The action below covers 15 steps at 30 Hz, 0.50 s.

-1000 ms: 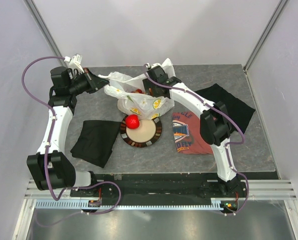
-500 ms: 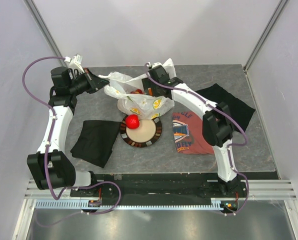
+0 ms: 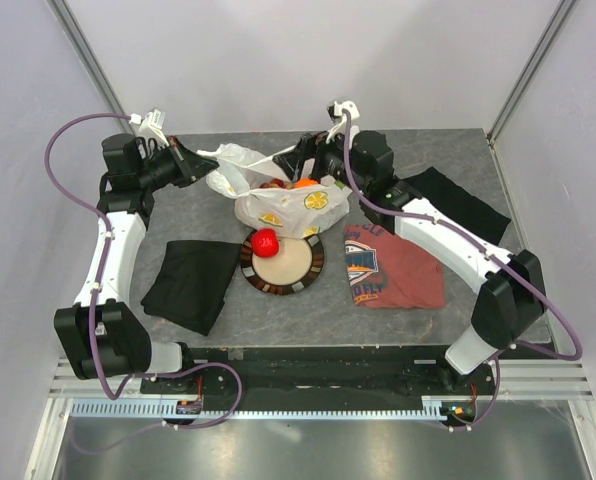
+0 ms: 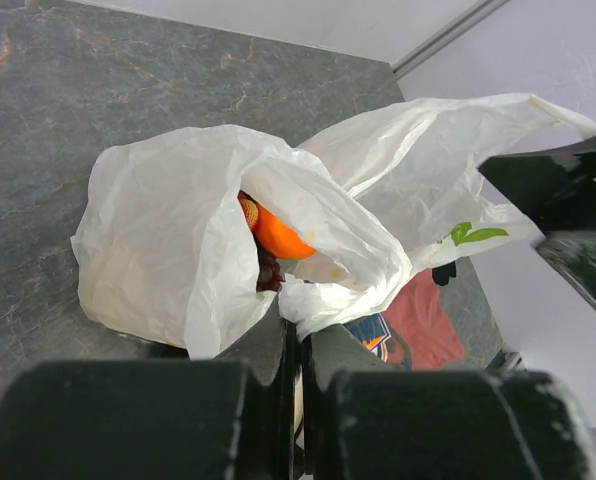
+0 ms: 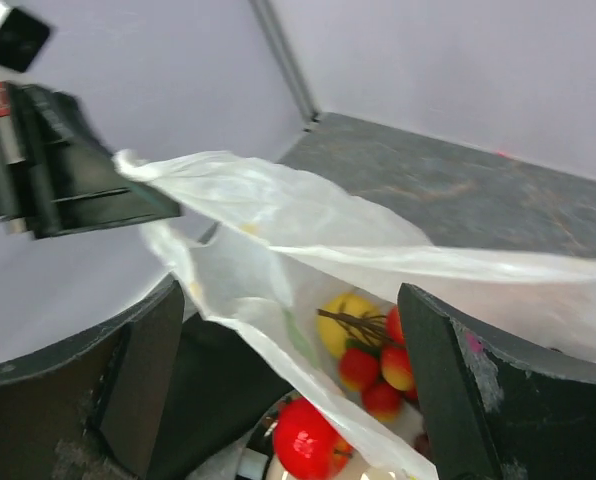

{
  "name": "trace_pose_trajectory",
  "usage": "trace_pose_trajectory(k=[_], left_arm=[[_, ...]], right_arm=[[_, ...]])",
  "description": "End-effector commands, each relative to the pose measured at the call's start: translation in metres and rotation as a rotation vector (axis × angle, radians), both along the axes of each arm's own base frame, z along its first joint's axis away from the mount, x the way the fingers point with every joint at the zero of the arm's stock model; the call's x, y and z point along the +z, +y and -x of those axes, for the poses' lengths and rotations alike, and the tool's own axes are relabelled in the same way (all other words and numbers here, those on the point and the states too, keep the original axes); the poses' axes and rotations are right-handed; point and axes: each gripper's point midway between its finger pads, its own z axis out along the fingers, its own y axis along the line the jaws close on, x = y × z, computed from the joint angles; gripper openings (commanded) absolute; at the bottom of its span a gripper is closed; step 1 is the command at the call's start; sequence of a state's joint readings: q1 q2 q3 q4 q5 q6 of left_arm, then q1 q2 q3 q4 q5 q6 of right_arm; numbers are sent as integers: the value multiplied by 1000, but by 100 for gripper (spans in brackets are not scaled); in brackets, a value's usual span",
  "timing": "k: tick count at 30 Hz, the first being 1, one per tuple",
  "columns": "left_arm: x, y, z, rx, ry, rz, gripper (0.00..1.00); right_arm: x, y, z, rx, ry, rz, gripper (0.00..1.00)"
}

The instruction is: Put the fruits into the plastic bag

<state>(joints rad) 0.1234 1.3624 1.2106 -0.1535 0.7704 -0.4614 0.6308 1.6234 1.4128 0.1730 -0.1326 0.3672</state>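
Note:
The plastic bag (image 3: 278,200) lies at the back of the table with its mouth held up. My left gripper (image 3: 196,165) is shut on the bag's left rim (image 4: 308,300). Inside the bag (image 4: 168,230) I see an orange (image 4: 278,236) and dark grapes (image 4: 268,275). My right gripper (image 3: 300,163) hovers open above the mouth with nothing between its fingers (image 5: 458,390). Through the opening, under the right gripper (image 5: 293,370), lie a yellow lemon (image 5: 340,318) and small red-yellow fruits (image 5: 383,370). A red apple (image 3: 266,242) rests on the plate (image 3: 296,268), outside the bag.
A black cloth (image 3: 188,283) lies at the front left. A red printed T-shirt (image 3: 393,268) lies right of the plate, with another black cloth (image 3: 463,205) behind it. The enclosure's walls stand close behind the bag.
My right arm swung its elbow out to the right and uncovered the T-shirt. Its gripper rose out of the bag's mouth, where an orange now shows. The left arm has not moved.

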Motion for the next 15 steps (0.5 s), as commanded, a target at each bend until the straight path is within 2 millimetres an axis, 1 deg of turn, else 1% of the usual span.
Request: trace_pose_trajectory(k=[1,2,3,4,5,6,7,10,11,12,14,15], left_arm=[[9,-1,0,-19,-23,27,1],[9,-1,0,-18,-24,26,2],[10,-2,0,-19,-27,26,2],[9,-1,0,-18,-24,26,2],[9,-2,0,-19,-23,27,2],[9,-1,0,-18,-24,26,2],[9,-1,0,-17,-23,28,2],[8,-1,-1,-16,-20,28,2],[9,-2,0,-19,-22,28,1],[9,-1,0,-16,-23,27,2],[9,-1,0,-14,-23,27,2],[9,-1,0,-14,-22,27,1]], right_arm=[[19,37,51,244,-91,-72,95],[19,37,53,219,-128,-26,94],[14,39,56,197,-142,17,94],[0,51,74,211,-126,81,95],[-4,50,73,170,-160,147,95],[-12,53,78,169,-158,183,95],[-26,58,88,183,-133,222,95],[-56,56,93,163,-72,271,94],[-62,50,89,112,-47,272,94],[-76,48,93,83,-28,300,94],[-86,41,96,22,-19,337,94],[-98,35,98,-35,-13,376,94]])
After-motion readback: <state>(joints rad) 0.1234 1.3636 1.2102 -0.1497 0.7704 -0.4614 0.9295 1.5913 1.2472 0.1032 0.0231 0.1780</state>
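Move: The red fruit left on the plate lies about 11 cm back and 8 cm to the left of the open right hand, some 28 cm below. The plate's middle is roughly 4 cm nearer the base and 4 cm to the right of the fruit; the filled bag is about 3 cm back, 2 cm left and 20 cm below the hand. From the left hand, still pinching the bag's rim, the fruit is 11 cm back and 12 cm right. The wide-open right hand swings about 10 cm back, down and left, from over the bag towards the red fruit. ##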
